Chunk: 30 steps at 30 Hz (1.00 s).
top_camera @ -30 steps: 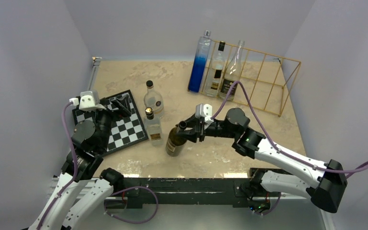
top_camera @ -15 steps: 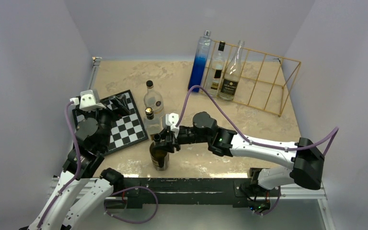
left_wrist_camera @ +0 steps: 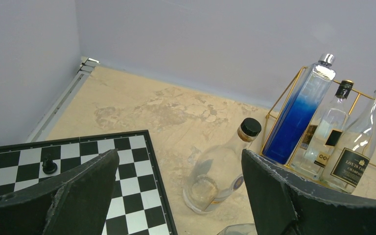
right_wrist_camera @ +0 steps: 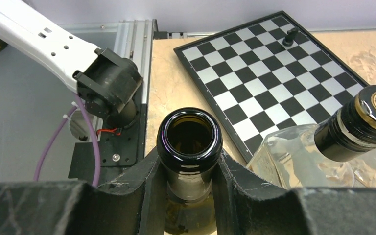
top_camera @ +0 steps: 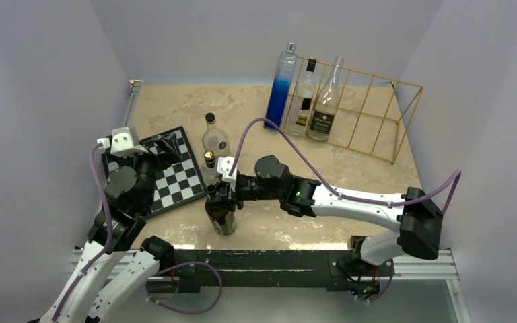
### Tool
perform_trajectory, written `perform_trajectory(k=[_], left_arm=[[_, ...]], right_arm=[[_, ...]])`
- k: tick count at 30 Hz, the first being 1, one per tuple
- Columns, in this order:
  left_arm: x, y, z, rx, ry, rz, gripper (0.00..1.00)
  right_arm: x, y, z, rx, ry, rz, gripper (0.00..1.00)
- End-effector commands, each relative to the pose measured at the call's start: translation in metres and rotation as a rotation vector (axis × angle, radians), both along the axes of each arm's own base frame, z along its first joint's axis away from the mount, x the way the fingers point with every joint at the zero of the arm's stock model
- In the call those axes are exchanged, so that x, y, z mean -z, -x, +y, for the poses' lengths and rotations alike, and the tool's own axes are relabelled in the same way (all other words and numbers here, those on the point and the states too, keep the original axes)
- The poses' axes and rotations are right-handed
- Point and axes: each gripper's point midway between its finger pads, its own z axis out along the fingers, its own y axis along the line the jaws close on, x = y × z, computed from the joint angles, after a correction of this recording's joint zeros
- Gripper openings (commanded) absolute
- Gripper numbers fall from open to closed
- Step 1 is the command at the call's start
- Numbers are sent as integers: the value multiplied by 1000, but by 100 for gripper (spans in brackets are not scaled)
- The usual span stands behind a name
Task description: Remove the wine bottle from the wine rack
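A dark brown wine bottle stands upright near the table's front edge, away from the wine rack. My right gripper is shut on its neck. The right wrist view shows the open bottle mouth just above the gripper, a finger pressed against each side of the neck. Whether the bottle's base rests on the table I cannot tell. The gold wire wine rack stands at the back right. My left gripper hangs open over the chessboard, holding nothing.
A blue bottle and two clear bottles stand at the rack's left end. A round clear bottle and a square clear bottle stand mid-table, close to the held bottle. The chessboard lies left, with a black piece.
My right arm has carried the dark bottle left and toward the front edge, from mid-table to beside the square clear bottle. The left arm has not moved.
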Motion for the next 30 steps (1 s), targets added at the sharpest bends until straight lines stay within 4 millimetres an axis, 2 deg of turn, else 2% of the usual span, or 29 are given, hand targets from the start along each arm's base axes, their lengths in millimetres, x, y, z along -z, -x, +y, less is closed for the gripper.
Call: perform_trajectory(k=[1, 6, 11, 14, 18, 22, 25, 30], left_arm=[[-16, 3, 0, 4, 26, -45, 99], [-17, 3, -1, 9, 28, -45, 99], [-16, 2, -2, 13, 28, -44, 99], [-17, 3, -2, 14, 28, -44, 99], [-17, 3, -1, 13, 28, -47, 99], [-17, 2, -3, 22, 26, -43, 99], [-16, 2, -3, 23, 25, -41, 99], [-16, 3, -4, 28, 29, -42, 99]], right_arm=[[-70, -8, 7, 41, -162, -54, 28], [-71, -9, 6, 60, -170, -26, 45], [-86, -7, -1, 66, -194, -28, 54], [-98, -6, -9, 78, -210, -35, 58], [-125, -4, -28, 127, -256, -1, 60], [-146, -29, -54, 326, -295, 34, 61], [-150, -55, -77, 509, -277, 4, 61], [-154, -130, -128, 912, -208, -238, 60]])
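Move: In the right hand's closed fingers is the neck of the wine bottle, whose middle lies about 11 cm straight below them, its base on the table. From this hand the gold-cap bottle stands some 11 cm ahead and 2 cm left, the black-cap bottle about 24 cm ahead and 1 cm left, and the chessboard's middle roughly 19 cm ahead and 21 cm left. From the left hand the wine bottle is around 13 cm back, 15 cm right and 19 cm below. Opening its fingers, the right hand lets go of the wine bottle's neck while almost in place, then climbs about 15 cm, off and clear of the bottle top. Partway up it also swings right some 8 cm and forward about 6 cm, the wrist turning roughly 30 degrees clockwise and the left-pointing fingers tipping upwards. ##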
